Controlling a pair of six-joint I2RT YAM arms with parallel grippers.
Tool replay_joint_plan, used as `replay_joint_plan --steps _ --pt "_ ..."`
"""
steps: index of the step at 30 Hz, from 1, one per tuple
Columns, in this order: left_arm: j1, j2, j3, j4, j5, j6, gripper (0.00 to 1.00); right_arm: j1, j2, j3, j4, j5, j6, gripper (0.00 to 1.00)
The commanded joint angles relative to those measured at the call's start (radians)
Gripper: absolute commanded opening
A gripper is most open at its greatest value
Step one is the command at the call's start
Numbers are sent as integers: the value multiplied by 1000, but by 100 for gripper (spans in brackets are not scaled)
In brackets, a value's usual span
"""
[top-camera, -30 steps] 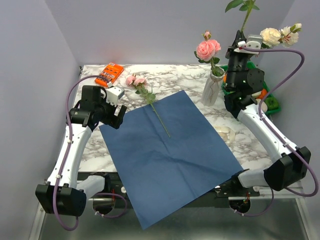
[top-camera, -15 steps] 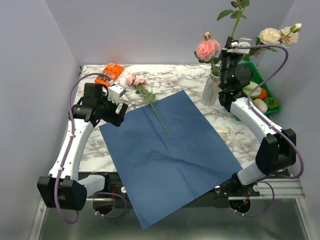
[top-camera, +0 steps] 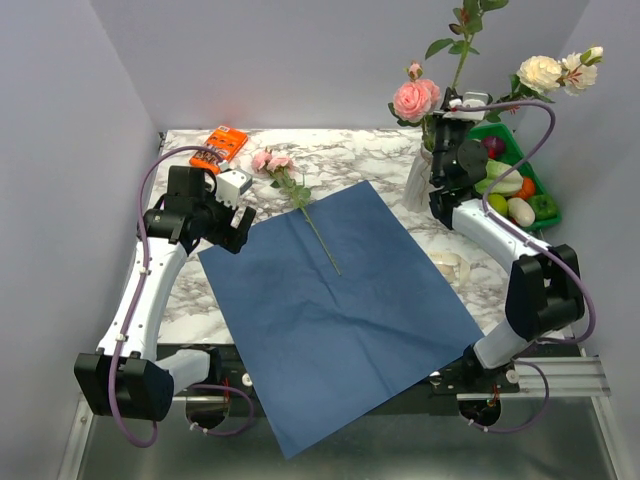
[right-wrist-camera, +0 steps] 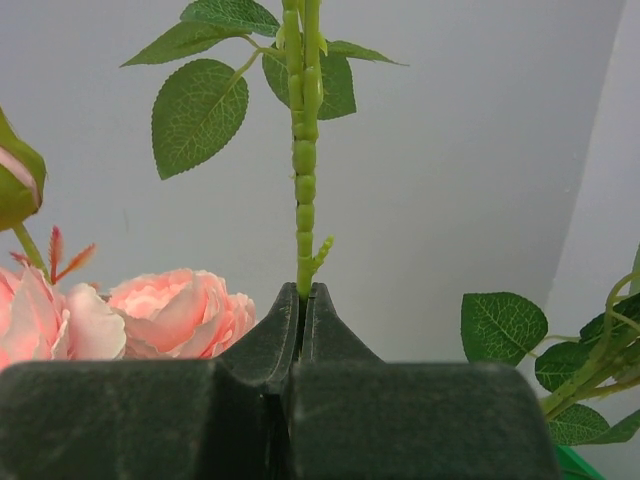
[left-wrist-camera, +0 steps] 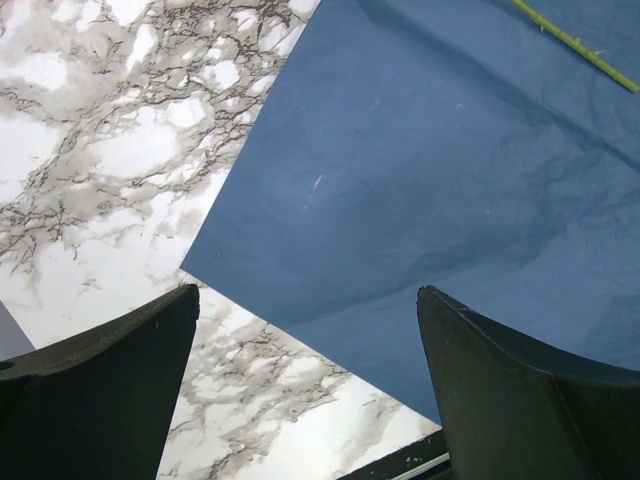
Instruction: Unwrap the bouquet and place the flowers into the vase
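Observation:
My right gripper (top-camera: 457,108) (right-wrist-camera: 303,292) is shut on a leafy green flower stem (top-camera: 463,45) (right-wrist-camera: 304,160), held upright just above and right of the whitish vase (top-camera: 417,186). Pink roses (top-camera: 413,98) (right-wrist-camera: 175,310) stand in the vase. Cream blooms (top-camera: 545,72) hang at the far right, their stems hidden behind the arm. One more pink flower (top-camera: 271,160) lies on the table, its stem (left-wrist-camera: 575,45) across the unfolded blue paper (top-camera: 340,310) (left-wrist-camera: 450,170). My left gripper (top-camera: 236,226) (left-wrist-camera: 310,330) is open and empty over the paper's left corner.
A green tray (top-camera: 550,213) of toy vegetables sits right of the vase, under my right arm. An orange packet (top-camera: 220,147) lies at the back left. A pale ribbon coil (top-camera: 452,266) rests on the marble by the paper's right edge. The paper overhangs the front edge.
My right arm has swung left from over the tray to beside the vase, carrying the stem upright. The left arm has barely shifted.

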Motion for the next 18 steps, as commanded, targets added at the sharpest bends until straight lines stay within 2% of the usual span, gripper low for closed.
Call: replay_joint_plan --steps 1,7,10,12,13,15,16,18 --pt "8 -9 11 11 -6 14 99 -4 12 -33 119 9 -42 1" --pt "8 -7 5 14 -6 15 99 -4 -4 -119 183 13 -53 2" --pt "8 -3 3 16 -4 14 99 -4 -40 -180 191 1 -39 21" --pt "8 -2 3 14 0 11 99 -3 -73 -208 183 -13 -30 27" --pt "8 -3 5 13 3 9 99 0 -87 -225 182 -10 -25 38" --pt "8 -4 8 13 10 5 99 2 -124 -269 182 15 -11 47" --pt "8 -6 9 11 11 3 99 5 -139 -281 179 21 -8 54" --pt "8 -7 11 7 16 0 99 11 -176 -314 130 29 13 59"
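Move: The right hand holds the flower stem upright over the vase, whose middle is straight below or about 1 cm farther out, some 2 cm left and 26 cm down. Pink rose blooms already in the vase stand roughly 8 cm left, 1 cm farther and about level; the green basket's middle lies some 18 cm right, 4 cm farther and 37 cm below. From the left hand the vase is about 20 cm ahead, 44 cm right and 6 cm lower. Still pinching the stem at first, the right hand lowers it towards the vase mouth, then spreads its shut fingers to about half open and lets go. It sinks some 5.5 cm in all, drawing back about 3 cm, mostly late on, with the wrist nearly steady. ##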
